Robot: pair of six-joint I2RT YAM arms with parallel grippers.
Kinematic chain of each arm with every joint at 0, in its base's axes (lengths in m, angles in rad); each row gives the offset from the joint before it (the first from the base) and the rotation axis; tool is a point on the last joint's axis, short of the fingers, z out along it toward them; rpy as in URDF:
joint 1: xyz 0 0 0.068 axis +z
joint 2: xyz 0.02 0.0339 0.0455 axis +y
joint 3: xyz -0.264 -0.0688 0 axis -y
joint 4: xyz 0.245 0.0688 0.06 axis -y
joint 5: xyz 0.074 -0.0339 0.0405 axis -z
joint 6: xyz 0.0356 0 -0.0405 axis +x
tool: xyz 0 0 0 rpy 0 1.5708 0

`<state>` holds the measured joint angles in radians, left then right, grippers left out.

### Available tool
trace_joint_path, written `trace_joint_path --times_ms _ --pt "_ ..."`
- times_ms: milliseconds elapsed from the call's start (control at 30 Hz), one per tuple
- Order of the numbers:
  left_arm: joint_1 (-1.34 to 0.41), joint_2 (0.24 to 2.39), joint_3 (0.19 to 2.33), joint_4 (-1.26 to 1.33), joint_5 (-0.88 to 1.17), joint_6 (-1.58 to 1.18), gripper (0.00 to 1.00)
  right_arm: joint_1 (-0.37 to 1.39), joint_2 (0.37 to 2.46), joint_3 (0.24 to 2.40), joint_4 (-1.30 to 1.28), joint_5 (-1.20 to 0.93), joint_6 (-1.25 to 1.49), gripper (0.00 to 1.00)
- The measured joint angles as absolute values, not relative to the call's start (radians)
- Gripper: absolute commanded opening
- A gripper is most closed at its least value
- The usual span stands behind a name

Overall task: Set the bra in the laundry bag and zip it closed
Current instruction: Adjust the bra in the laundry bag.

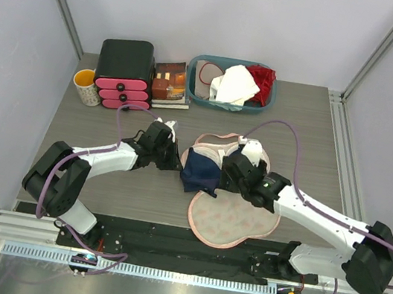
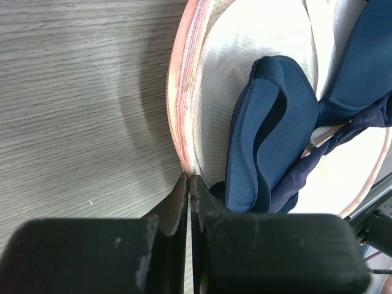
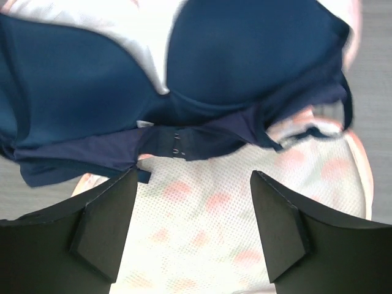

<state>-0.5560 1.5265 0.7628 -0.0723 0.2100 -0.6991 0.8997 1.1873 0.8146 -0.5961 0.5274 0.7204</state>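
The laundry bag (image 1: 232, 225) lies open like a clamshell on the table, its pale floral mesh inside facing up. The dark navy bra (image 1: 200, 172) rests spread across the bag's back half, one cup standing on edge (image 2: 269, 135). My left gripper (image 1: 176, 165) is shut, its tips pinching the bag's pink rim (image 2: 177, 92) at the left edge. My right gripper (image 3: 193, 177) stands open just above the mesh lining (image 3: 214, 233), nothing between its fingers. The bra's cups and hook band (image 3: 245, 55) lie just ahead of its fingertips.
At the back stand a teal basket (image 1: 197, 96) with a white cloth (image 1: 235, 85) and a red garment (image 1: 264, 83), a small book (image 1: 169, 82), a black box with pink drawers (image 1: 124, 74) and a yellow mug (image 1: 86, 87).
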Motion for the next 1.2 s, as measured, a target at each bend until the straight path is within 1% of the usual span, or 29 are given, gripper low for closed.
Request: trace_joint_path --times_ms 100,167,333,533,633,700,733,767,800,833,900,933,1033,1200 --pt "-0.556 1.526 0.763 -0.072 0.210 -0.699 0.00 0.899 1.247 0.849 -0.532 0.462 0.579 0.79" --pt "-0.556 1.526 0.763 -0.072 0.210 -0.699 0.00 0.894 1.282 0.867 -0.488 0.399 0.495 0.76" --pt "-0.556 1.526 0.763 -0.072 0.210 -0.699 0.00 0.852 1.350 0.869 -0.350 0.131 0.305 0.77" --pt "-0.556 1.526 0.763 -0.072 0.211 -0.699 0.00 0.844 1.419 0.844 -0.208 -0.079 0.168 0.78" --pt "-0.556 1.526 0.763 -0.072 0.213 -0.699 0.00 0.842 1.480 0.841 -0.160 -0.154 0.118 0.77" --pt "-0.556 1.526 0.763 -0.071 0.215 -0.699 0.00 0.842 1.517 0.841 -0.144 -0.183 0.092 0.74" --pt "-0.556 1.526 0.763 -0.072 0.218 -0.699 0.00 0.842 1.538 0.841 -0.137 -0.194 0.076 0.71" --pt "-0.556 1.526 0.763 -0.072 0.220 -0.699 0.00 0.840 1.551 0.842 -0.134 -0.200 0.065 0.65" --pt "-0.556 1.526 0.763 -0.072 0.221 -0.699 0.00 0.837 1.566 0.842 -0.128 -0.207 0.054 0.61" --pt "-0.556 1.526 0.763 -0.072 0.223 -0.699 0.00 0.834 1.576 0.846 -0.126 -0.209 0.046 0.50" --pt "-0.556 1.526 0.763 -0.072 0.225 -0.698 0.00 0.827 1.586 0.854 -0.125 -0.205 0.035 0.35" --pt "-0.556 1.526 0.763 -0.072 0.224 -0.698 0.00 0.824 1.587 0.859 -0.124 -0.195 0.035 0.17" --pt "-0.556 1.526 0.763 -0.072 0.225 -0.698 0.00 0.816 1.587 0.875 -0.116 -0.156 0.043 0.01" --pt "-0.556 1.526 0.763 -0.070 0.224 -0.698 0.00 0.815 1.587 0.907 -0.110 -0.052 0.078 0.01"
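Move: The near edge of the bra's left cup lies about 12 cm to the right hand's left, level with it fore and aft and some 7 cm below. The bra's right cup is about 8 cm ahead of that hand and 1 cm to its right; the bag's left rim, at the left fingers, lies roughly 17 cm left and 4 cm ahead. From the left hand, the left cup's edge is about 5 cm back, 6 cm to the right and 1 cm lower. The near edge of the bra's left cup is what the right hand goes for: with fingers open it sweeps about 12 cm left over the bra, turning some 50 degrees counter-clockwise and sinking about 6 cm in the latter part. There it shuts its fingers, pinching the navy fabric, and draws it about 4 cm forward and slightly up, while the left hand keeps still with shut fingers at the bag's left rim. ##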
